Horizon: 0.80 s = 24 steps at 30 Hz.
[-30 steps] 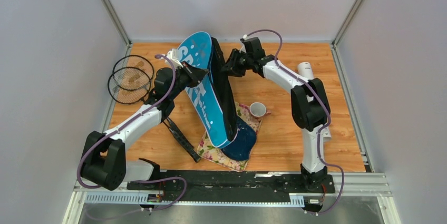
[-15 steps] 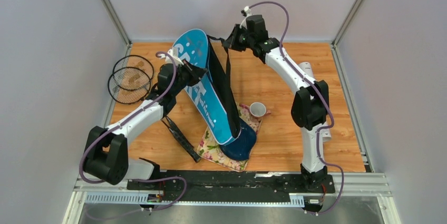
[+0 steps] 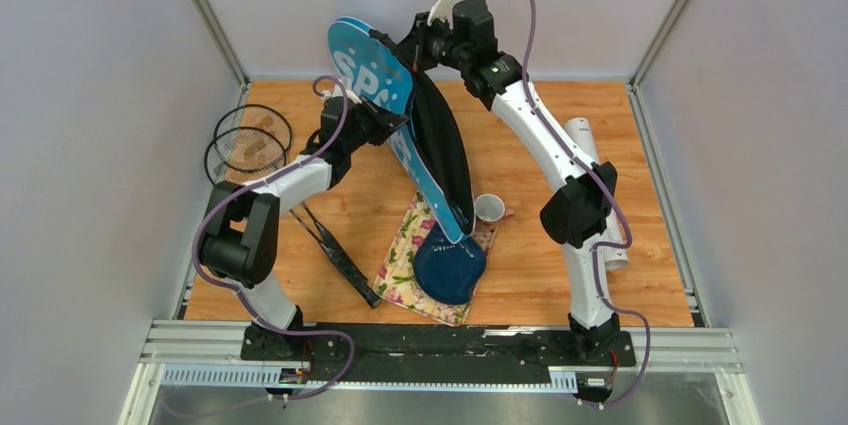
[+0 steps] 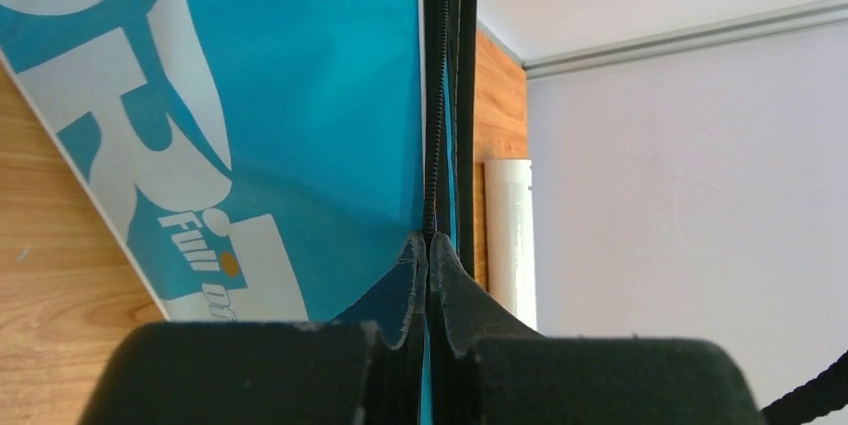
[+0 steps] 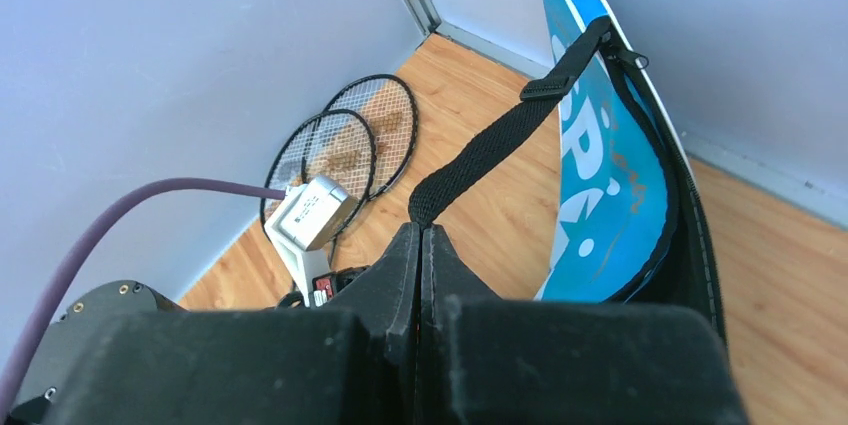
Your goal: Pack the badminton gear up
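The blue "SPORT" racket bag [image 3: 372,78] hangs tilted above the table, its lower end over the dark plate. My left gripper [image 3: 388,127] is shut on the bag's zipper edge, as the left wrist view shows [image 4: 428,240] against the blue bag face [image 4: 300,95]. High at the back, my right gripper [image 3: 424,45] is shut on the bag's black strap [image 5: 500,140], which rises from its closed tips [image 5: 421,230]. Two black rackets [image 3: 248,145] lie overlapped at the far left, also in the right wrist view [image 5: 345,145]. A long white tube [image 3: 584,142] lies at the right.
A dark blue plate [image 3: 450,267] rests on a floral cloth [image 3: 402,257] near the middle front, with a small white cup [image 3: 488,208] beside it. The rackets' black handles lie on the wood left of the cloth. Grey walls close in on three sides.
The right gripper shut on the strap and rose toward the back wall. The bag came up off the cloth and stands steeper; the left arm moved slightly back and down.
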Each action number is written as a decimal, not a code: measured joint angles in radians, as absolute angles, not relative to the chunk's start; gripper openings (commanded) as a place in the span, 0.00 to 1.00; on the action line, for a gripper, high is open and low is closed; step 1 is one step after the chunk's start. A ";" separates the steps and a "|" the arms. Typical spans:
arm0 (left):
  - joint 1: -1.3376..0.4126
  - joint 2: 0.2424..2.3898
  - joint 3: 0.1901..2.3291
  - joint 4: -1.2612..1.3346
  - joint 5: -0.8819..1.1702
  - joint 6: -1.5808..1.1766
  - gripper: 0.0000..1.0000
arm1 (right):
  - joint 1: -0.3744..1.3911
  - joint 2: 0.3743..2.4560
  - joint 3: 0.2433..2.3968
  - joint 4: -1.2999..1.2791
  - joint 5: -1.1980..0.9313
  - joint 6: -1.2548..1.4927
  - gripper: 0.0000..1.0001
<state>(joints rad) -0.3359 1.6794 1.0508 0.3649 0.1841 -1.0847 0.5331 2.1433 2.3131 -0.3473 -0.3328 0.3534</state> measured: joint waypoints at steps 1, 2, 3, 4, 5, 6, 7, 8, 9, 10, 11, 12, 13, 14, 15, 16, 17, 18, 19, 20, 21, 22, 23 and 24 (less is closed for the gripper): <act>-0.333 1.688 1.054 0.374 0.196 -1.095 0.01 | 0.534 2.151 2.323 -0.352 -0.344 0.325 0.00; -0.332 1.694 1.054 0.388 0.207 -1.102 0.07 | 0.534 2.160 2.341 -0.356 -0.355 0.299 0.00; -0.331 1.696 1.054 0.394 0.216 -1.105 0.12 | 0.533 2.169 2.353 -0.355 -0.369 0.281 0.00; -0.331 1.697 1.054 0.398 0.229 -1.107 0.25 | 0.533 2.174 2.358 -0.354 -0.384 0.267 0.00; -0.329 1.697 1.054 0.403 0.241 -1.109 0.30 | 0.533 2.176 2.358 -0.355 -0.397 0.257 0.00; -0.326 1.696 1.050 0.411 0.249 -1.109 0.36 | 0.533 2.177 2.358 -0.355 -0.405 0.249 0.00; -0.324 1.691 1.041 0.417 0.251 -1.106 0.46 | 0.534 2.177 2.358 -0.355 -0.410 0.242 0.00; -0.319 1.681 1.025 0.419 0.253 -1.104 0.51 | 0.535 2.177 2.357 -0.355 -0.413 0.236 0.00; -0.314 1.668 1.007 0.418 0.255 -1.101 0.54 | 0.537 2.177 2.357 -0.354 -0.414 0.230 0.00; -0.307 1.652 0.988 0.418 0.259 -1.102 0.58 | 0.540 2.177 2.357 -0.354 -0.414 0.226 0.00; -0.298 1.632 0.968 0.414 0.266 -1.106 0.62 | 0.543 2.177 2.357 -0.355 -0.414 0.223 0.00; -0.286 1.605 0.947 0.407 0.281 -1.114 0.66 | 0.548 2.177 2.357 -0.355 -0.414 0.219 0.00; -0.273 1.580 0.936 0.400 0.295 -1.120 0.69 | 0.552 2.177 2.357 -0.355 -0.414 0.217 0.00; -0.261 1.559 0.931 0.392 0.308 -1.131 0.69 | 0.556 2.177 2.357 -0.355 -0.414 0.215 0.00; -0.246 1.535 0.931 0.379 0.320 -1.146 0.69 | 0.559 2.177 2.357 -0.355 -0.414 0.213 0.00; -0.232 1.512 0.934 0.365 0.335 -1.160 0.69 | 0.561 2.177 2.357 -0.355 -0.414 0.212 0.00; -0.213 1.491 0.947 0.337 0.352 -1.186 0.69 | 0.563 2.177 2.357 -0.355 -0.415 0.212 0.00; -0.200 1.479 0.963 0.317 0.364 -1.206 0.69 | 0.564 2.177 2.357 -0.355 -0.417 0.212 0.00; -0.184 1.473 0.986 0.302 0.379 -1.233 0.78 | 0.565 2.177 2.357 -0.355 -0.419 0.212 0.00; -0.167 1.472 1.006 0.303 0.390 -1.270 0.82 | 0.566 2.177 2.357 -0.355 -0.422 0.212 0.00; -0.154 1.471 1.019 0.313 0.393 -1.306 0.83 | 0.566 2.177 2.357 -0.355 -0.425 0.212 0.00; -0.144 1.471 1.026 0.323 0.396 -1.335 0.83 | 0.566 2.177 2.357 -0.354 -0.429 0.212 0.00; -0.132 1.473 1.034 0.330 0.397 -1.382 0.83 | 0.566 2.177 2.357 -0.355 -0.430 0.212 0.00; -0.126 1.479 1.043 0.331 0.395 -1.413 0.83 | 0.567 2.177 2.357 -0.355 -0.432 0.212 0.00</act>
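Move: The left hand is shut on the zipped edge of the racket bag; the bag's upper end, where the strap joins, lies about 12 cm ahead, 5 cm left and 14 cm above. The mug stands some 9 cm back, 21 cm right and 16 cm below, and the blue plate about 24 cm back, 12 cm right and 19 cm below. From the right hand, which holds the strap, the upper end is roughly 8 cm ahead and 5 cm left, about level. Back a little first, then up and to its left, the left hand opens its fingers wide, lets go of the zipped edge and comes up about 10 cm towards the bag's upper end, rolling some 20 degrees so its left side dips. The right hand keeps its shut grip on the strap, easing about 3 cm left and slightly back while turning a little counter-clockwise. ##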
